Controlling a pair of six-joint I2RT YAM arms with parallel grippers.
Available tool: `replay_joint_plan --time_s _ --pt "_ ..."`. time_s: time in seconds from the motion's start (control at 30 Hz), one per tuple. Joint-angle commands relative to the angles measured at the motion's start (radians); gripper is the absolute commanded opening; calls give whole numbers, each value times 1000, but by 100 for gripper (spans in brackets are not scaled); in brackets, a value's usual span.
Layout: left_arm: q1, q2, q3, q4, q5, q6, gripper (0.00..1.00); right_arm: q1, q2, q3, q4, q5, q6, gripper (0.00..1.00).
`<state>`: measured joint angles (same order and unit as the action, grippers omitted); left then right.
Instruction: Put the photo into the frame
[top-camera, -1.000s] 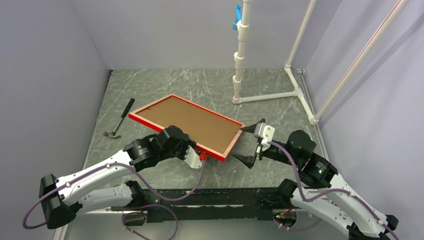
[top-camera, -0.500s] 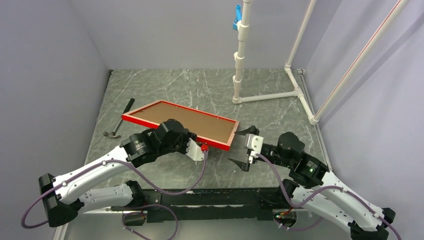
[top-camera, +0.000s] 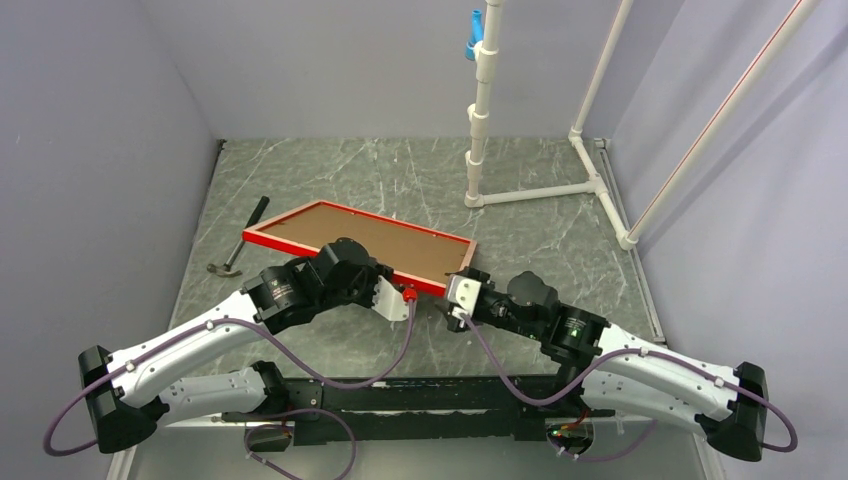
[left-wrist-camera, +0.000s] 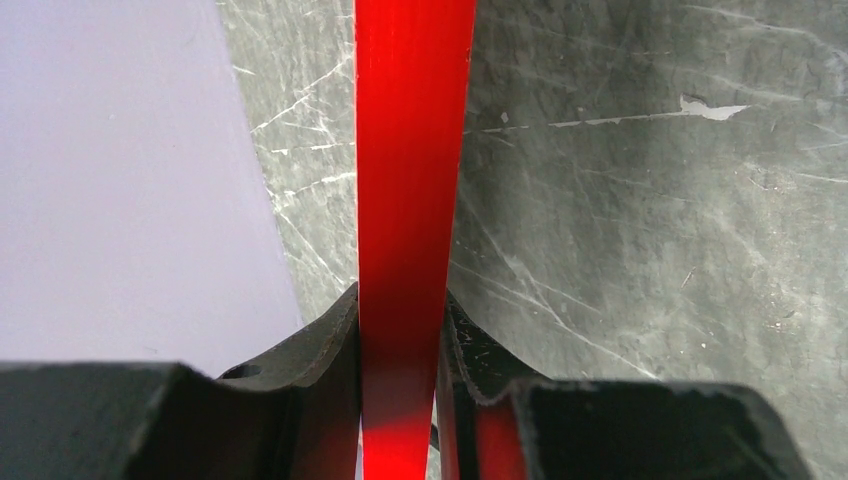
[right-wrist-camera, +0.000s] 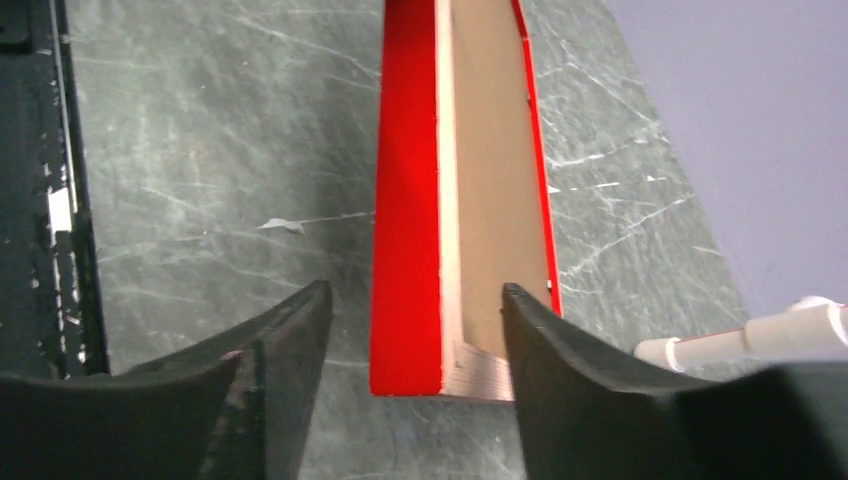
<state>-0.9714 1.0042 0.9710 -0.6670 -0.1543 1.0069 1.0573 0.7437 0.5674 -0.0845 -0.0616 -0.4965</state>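
The frame is red-edged with its brown back up, held off the table at a slant. My left gripper is shut on its near long edge; in the left wrist view the red edge runs straight up between the jaws of this gripper. My right gripper is open at the frame's near right corner. In the right wrist view that corner lies between the two fingers of the right gripper, a gap left on the left side. The photo is out of view.
A hammer lies on the table left of the frame. A white pipe stand rises at the back right, its base pipes running along the floor. Side walls close in on both sides.
The left arm has moved the frame only a little, then held still. The right arm has moved left to the frame's corner, and its jaws have narrowed around it.
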Motion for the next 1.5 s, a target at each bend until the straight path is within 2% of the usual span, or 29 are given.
replay_joint_plan --time_s 0.0,0.07,0.23,0.33,0.37,0.43,0.5,0.53,0.73,1.0,1.23,1.47 --pt "5 -19 58 45 -34 -46 0 7 0 4 143 59 -17 52" --pt "5 -25 53 52 -31 -48 0 6 12 21 123 88 -5 38" --pt "5 -29 42 62 -35 -49 0 5 25 45 99 99 11 24" --pt "5 -27 46 67 -42 -50 2 5 25 54 89 100 9 11" --pt "5 -27 46 73 -49 -53 13 5 25 57 89 106 9 7" --pt "5 -25 51 84 -61 -59 64 5 27 65 64 113 5 1" --pt "5 -26 50 103 -76 -58 91 6 28 75 52 113 3 0" --pt "5 -28 47 117 -87 -54 98 6 30 81 49 112 3 0" --pt "5 -71 77 198 -105 -91 99 6 38 143 3 110 39 0" --pt "5 -214 96 404 -19 -221 100 5 69 269 -88 67 110 0" --pt "5 -347 10 571 35 -343 99 -2 121 399 -195 -28 216 0" --pt "5 -379 -18 567 33 -470 100 -96 171 505 -279 -215 331 0"
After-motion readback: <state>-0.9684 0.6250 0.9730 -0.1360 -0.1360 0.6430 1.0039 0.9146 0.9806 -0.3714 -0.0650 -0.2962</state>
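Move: My left hand already grips the framed photo's raised near rail. The frame's near right corner lies about 12 cm to its right and 4 cm back, at much the same height. My right hand is at that corner, which sits between its open fingers about 2 cm to its right. The middle of the backing board is some 16 cm ahead, 17 cm left and 10 cm below my right hand, sloping down away from me. I ease my right hand about 1 cm forward and up and shut its fingers on the near right corner, pinching the rail's end. Then my left fingers open wide and free the rail. The left hand rises some 20 cm away from it, rolling nearly 60 degrees until its fingers point level to the right, while my right hand keeps its pinch and lifts the corner a further 7 cm. ##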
